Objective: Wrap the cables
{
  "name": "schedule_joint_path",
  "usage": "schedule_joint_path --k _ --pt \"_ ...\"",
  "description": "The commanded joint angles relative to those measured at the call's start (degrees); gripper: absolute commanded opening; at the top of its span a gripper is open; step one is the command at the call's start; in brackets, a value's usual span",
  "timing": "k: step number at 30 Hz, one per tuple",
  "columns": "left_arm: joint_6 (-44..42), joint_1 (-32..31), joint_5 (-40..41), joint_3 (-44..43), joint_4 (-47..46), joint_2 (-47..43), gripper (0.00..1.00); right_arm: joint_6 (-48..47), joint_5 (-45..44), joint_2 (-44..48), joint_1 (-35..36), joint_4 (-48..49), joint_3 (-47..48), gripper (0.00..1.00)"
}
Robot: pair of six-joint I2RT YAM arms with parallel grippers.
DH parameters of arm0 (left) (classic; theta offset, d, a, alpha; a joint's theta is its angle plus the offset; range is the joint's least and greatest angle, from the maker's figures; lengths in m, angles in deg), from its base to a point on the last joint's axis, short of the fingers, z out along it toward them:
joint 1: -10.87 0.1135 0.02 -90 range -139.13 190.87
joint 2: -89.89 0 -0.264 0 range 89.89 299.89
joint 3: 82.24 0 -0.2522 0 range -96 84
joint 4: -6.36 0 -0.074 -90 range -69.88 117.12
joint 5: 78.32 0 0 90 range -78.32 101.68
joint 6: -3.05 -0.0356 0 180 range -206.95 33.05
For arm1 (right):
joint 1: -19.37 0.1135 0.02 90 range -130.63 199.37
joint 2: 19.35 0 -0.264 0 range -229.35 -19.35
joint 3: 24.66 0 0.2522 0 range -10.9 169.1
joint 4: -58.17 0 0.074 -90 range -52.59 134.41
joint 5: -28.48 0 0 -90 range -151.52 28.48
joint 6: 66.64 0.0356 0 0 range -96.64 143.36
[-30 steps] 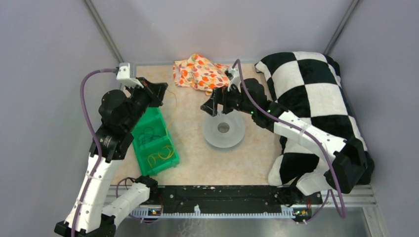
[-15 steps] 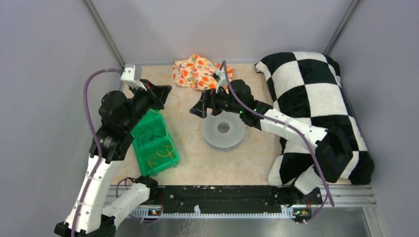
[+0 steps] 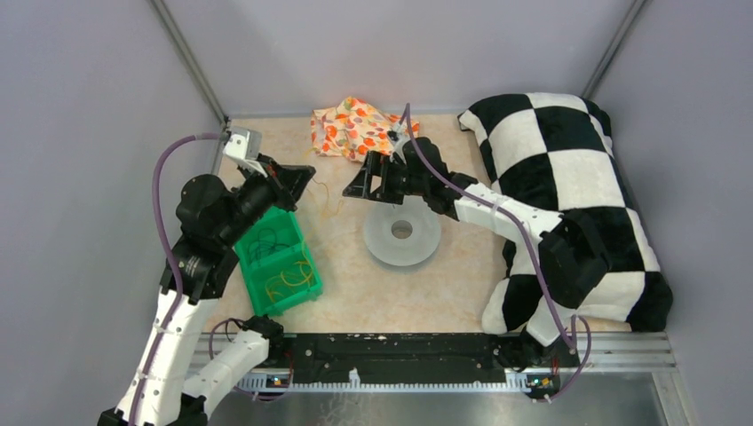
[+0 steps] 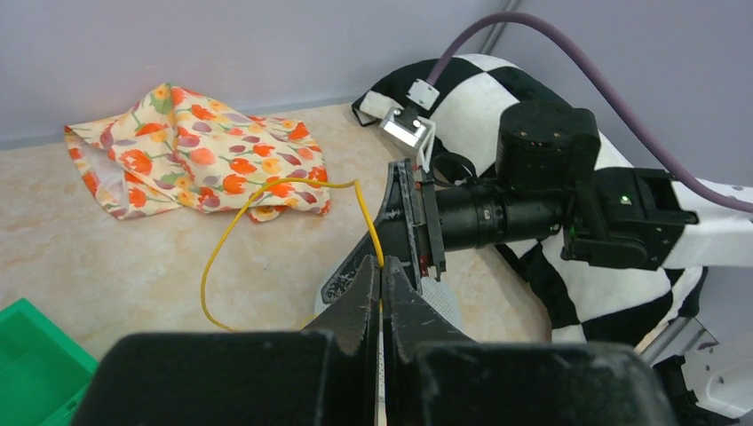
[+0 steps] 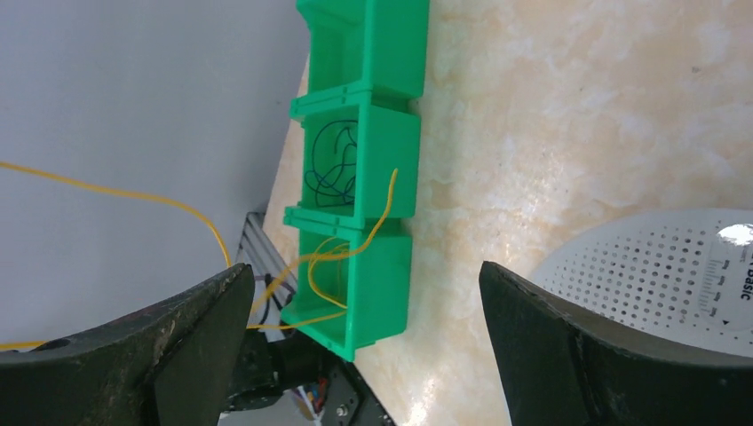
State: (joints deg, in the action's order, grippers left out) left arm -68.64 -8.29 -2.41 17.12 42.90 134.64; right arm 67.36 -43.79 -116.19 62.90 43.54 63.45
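My left gripper (image 3: pixel 302 176) is shut on a thin yellow cable (image 4: pixel 266 191), which loops up and left from the closed jaws (image 4: pixel 382 266) and hangs down to the table. In the top view the cable (image 3: pixel 329 201) dangles between the two grippers. My right gripper (image 3: pixel 358 188) is open and empty, hovering just past the far left rim of the grey spool (image 3: pixel 402 232). In the right wrist view the right gripper (image 5: pixel 368 328) looks toward the green bin, and the spool's perforated face (image 5: pixel 657 275) lies at the right. More yellow cables (image 3: pixel 291 279) lie in the bin.
A green divided bin (image 3: pixel 277 257) stands at the left, also in the right wrist view (image 5: pixel 364 160), with dark wires in its middle cell. A floral cloth (image 3: pixel 355 129) lies at the back. A black-and-white checkered pillow (image 3: pixel 568 177) fills the right side.
My left gripper has moved right toward the table's middle, carrying the yellow cable. My right gripper has moved down and slightly left, toward the left gripper.
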Motion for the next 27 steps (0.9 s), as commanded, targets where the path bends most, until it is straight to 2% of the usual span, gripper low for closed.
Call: schedule_joint_path --k 1,7,13,16,19,24,26,27 --pt "-0.95 0.26 -4.36 1.09 -4.01 -0.22 0.00 8.89 7.35 -0.90 -1.48 5.81 -0.07 0.97" --pt "-0.64 0.28 -5.84 1.66 -4.67 0.63 0.00 17.95 15.15 -4.78 -1.10 14.65 -2.12 0.94" --pt "-1.24 0.26 -5.73 1.71 -4.35 0.52 0.00 19.06 16.93 -6.17 0.37 15.56 -2.52 0.94" --pt "-1.42 0.22 -6.56 2.04 -4.32 0.46 0.00 20.39 17.78 -6.52 0.87 18.65 -3.64 0.88" --pt "-1.43 0.26 -7.41 2.48 -4.58 0.42 0.00 20.66 18.48 -7.64 0.98 19.20 -2.98 0.79" --pt "-1.63 0.21 -8.64 2.52 -4.16 -0.17 0.00 21.23 18.14 -8.67 0.92 20.62 -2.65 0.51" --pt "-1.93 0.26 -8.65 2.74 -3.63 -0.88 0.00 21.08 17.69 -8.62 0.93 20.63 -2.63 0.44" --pt "-2.07 0.25 -8.52 2.79 -3.08 -1.28 0.00 20.93 17.68 -8.53 0.81 20.71 -2.73 0.36"
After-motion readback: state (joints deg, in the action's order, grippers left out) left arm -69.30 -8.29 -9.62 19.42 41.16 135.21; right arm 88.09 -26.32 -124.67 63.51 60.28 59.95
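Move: The hanging stretch of the yellow cable lies about 4 cm back, 4 cm left and 3 cm below the open right gripper; from the left gripper, which already pinches the cable higher up, it is roughly 3 cm ahead, 4 cm right and 21 cm down. From the right gripper, the white disc lies some 9 cm right, 3 cm back and 20 cm below, and the green tray about 20 cm left, 5 cm back and 19 cm below. Bring the open right gripper about 4 cm left and 4 cm back, sinking slightly, to straddle the hanging yellow cable, while turning the wrist some 25 degrees so the fingers point more squarely left; then start closing, to about half open. Keep the cable pinched in the left gripper and ease it a couple of centimetres right and slightly down. ##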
